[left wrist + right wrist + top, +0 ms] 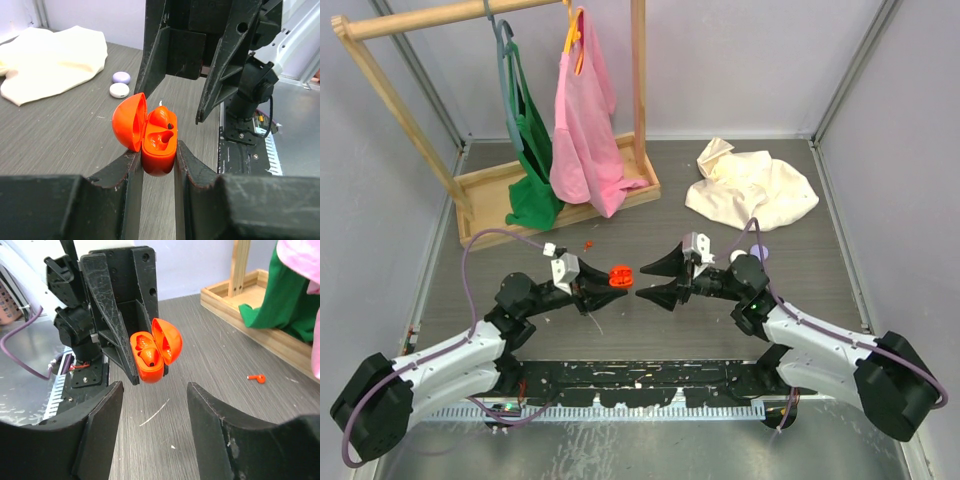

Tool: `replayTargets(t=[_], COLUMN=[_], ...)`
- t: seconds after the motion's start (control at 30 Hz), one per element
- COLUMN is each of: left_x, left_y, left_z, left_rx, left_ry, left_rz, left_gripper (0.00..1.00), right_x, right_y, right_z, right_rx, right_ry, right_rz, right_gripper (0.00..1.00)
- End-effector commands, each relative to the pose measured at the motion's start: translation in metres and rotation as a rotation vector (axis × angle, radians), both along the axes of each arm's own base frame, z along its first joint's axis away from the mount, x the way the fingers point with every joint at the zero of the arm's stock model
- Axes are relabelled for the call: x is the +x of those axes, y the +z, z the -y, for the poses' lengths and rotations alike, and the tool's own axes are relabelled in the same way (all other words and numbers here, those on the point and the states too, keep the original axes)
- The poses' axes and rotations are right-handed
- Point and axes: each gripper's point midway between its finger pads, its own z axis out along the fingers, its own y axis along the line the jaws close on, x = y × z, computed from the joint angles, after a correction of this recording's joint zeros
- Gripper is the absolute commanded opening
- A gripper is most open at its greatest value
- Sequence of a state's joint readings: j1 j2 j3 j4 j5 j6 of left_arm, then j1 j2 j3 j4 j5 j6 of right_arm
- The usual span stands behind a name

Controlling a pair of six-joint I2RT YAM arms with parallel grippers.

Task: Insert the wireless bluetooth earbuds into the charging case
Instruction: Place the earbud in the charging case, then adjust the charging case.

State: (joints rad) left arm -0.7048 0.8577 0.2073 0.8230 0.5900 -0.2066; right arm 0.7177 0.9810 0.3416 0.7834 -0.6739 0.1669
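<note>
My left gripper (158, 150) is shut on the base of an orange-red charging case (159, 142), held above the table with its lid hinged open. One red earbud (162, 118) sits in the far socket; the near socket is empty. Another red earbud (257, 378) lies loose on the table, also seen in the top view (588, 243). My right gripper (155, 390) faces the case (150, 357) from a short way off, open, with nothing between its fingers (225, 65). From above, the two grippers (610, 281) (642, 281) face each other, the right one's tips just short of the case (619, 277).
A white round case (119, 90) and a lilac one (121, 77) lie on the table behind the right arm. A cream cloth (750, 185) is heaped at the back right. A wooden rack (555, 190) with green and pink garments stands back left.
</note>
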Motion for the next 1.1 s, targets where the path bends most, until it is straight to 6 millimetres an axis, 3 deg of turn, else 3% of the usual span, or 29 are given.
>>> replayTargets(t=[0.0,0.67,0.8,1.07], left_x=[-0.008,-0.015,-0.019,-0.023], left_y=[0.044,0.056,0.053,0.052], left_z=[0.003,0.018,0.017,0.018], left_rx=[-0.097,-0.129,-0.125,-0.120], left_ry=[-0.051,-0.132,-0.146,-0.169], left_rz=[0.097,0.116,0.114,0.116], left_gripper=[0.03,0.03,0.04,0.05], right_x=[-0.010,-0.014,-0.014,-0.018], right_y=[0.033,0.035,0.033,0.037], right_z=[-0.001,-0.010,-0.010,-0.011], right_rx=[0.116,0.136,0.132,0.141], right_ry=[0.056,0.129,0.132,0.161], right_rz=[0.118,0.096,0.095,0.072], right_gripper=[0.59,0.38,0.28,0.30])
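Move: The open red charging case is already in the left fingers, about 1 cm above and 1 cm right of that hand's point. The waiting gap between the right fingertips is about 5 cm to the left hand's right and 1 cm higher. From the right hand, the case lies about 4 cm to its left, level; the loose red earbud is 14 cm ahead, 13 cm left, some 20 cm below; the white case is 11 cm ahead, 23 cm right, also on the table. Bring the left gripper up about 2 cm and to the right and back by some 1.5 cm each, keeping its hold on the case and carrying it in between the right fingertips. Meanwhile ease the right gripper back and up, with about 1 cm to the left towards the case, swing it a few degrees counter-clockwise, and close its half-open fingers until they pinch the lower body of the case from both sides. ##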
